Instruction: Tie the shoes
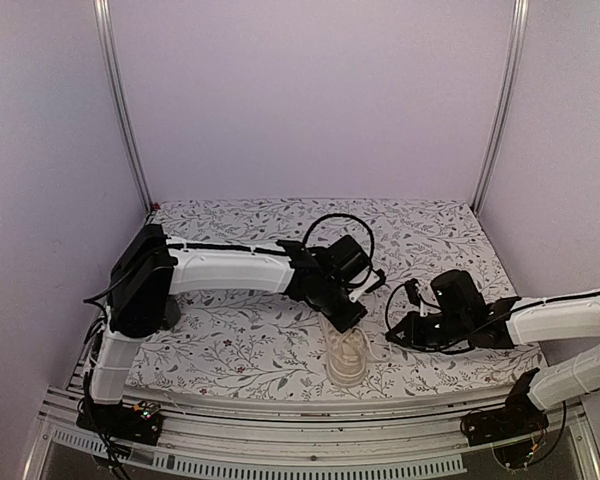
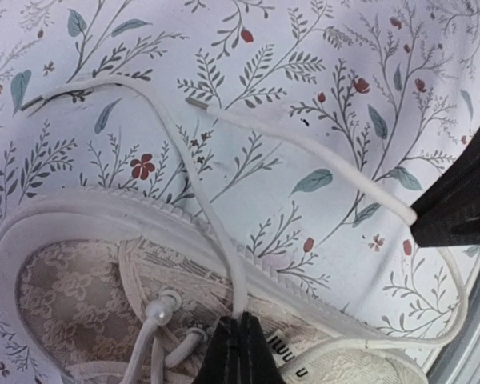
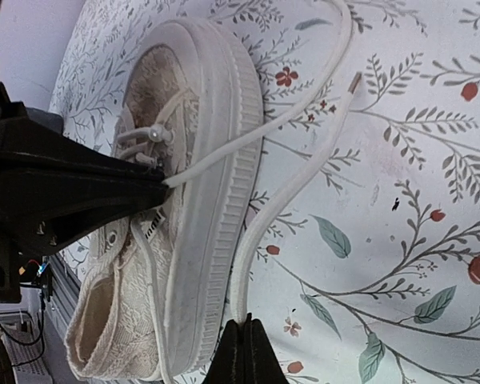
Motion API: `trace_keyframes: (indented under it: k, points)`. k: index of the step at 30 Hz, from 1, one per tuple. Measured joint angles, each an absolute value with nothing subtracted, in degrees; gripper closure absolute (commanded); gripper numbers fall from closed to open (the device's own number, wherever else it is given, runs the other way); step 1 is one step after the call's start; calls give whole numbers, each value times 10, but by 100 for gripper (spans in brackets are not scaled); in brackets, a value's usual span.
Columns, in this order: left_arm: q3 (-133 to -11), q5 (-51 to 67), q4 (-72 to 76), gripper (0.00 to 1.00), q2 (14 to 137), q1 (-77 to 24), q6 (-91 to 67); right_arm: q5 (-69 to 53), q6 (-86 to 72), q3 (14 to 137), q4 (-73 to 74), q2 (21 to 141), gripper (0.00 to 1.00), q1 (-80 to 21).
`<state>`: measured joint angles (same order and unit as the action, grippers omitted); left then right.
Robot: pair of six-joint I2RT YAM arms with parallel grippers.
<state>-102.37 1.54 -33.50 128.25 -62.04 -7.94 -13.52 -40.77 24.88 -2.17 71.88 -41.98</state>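
The cream lace-patterned shoe [image 1: 347, 358] lies near the table's front edge, between the two arms. In the left wrist view the shoe [image 2: 80, 280] fills the lower left, and my left gripper [image 2: 240, 320] is shut on one pale lace [image 2: 212, 232] just above the eyelets. That lace trails away over the sole onto the cloth. In the right wrist view my right gripper [image 3: 244, 322] is shut on the other lace [image 3: 284, 200], beside the shoe's [image 3: 216, 176] ribbed sole. Its aglet end lies loose on the cloth. From above, the left gripper [image 1: 348, 318] sits over the shoe and the right gripper [image 1: 392, 335] just right of it.
A floral cloth [image 1: 240, 340] covers the table. Pale walls and metal posts [image 1: 120, 110] enclose the back and sides. A slotted metal rail [image 1: 280, 455] runs along the front edge. Black cables [image 1: 330, 225] loop above the left wrist.
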Motion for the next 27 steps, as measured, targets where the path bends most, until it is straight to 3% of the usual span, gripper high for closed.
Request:
trace_keyframes:
  k: [10,27]
  points:
    - [-792,137,-111,100,1134,-571,-214,-84,-404,308,-14,669,98,-396]
    - [-666,248,109,100,1105,-539,-316,-178,-308,549,-96,914,98,-369]
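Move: Both laces are already pinched. The shoe's middle lies some 3 cm back from the left hand and 1 cm to its left, 3 cm lower; that hand's free lace end trails about 6 cm ahead and 6 cm right of it. From the right hand, the lace at the left fingers sits about 4 cm ahead and 9 cm left at its height, and the shoe's toe 8 cm ahead and 13 cm left, some 3 cm below. The two laces are lifted off the shoe. The left hand, its fingers still shut on one, rises about 5 cm and shifts slightly left, tilting some 40 degrees until the fingers point more to the right. The right hand keeps hold of the other near its tip and sweeps it forward, up and then left, about 20 cm in all, ending ahead of the left hand and higher, its fingers tipping up some 20 degrees. ##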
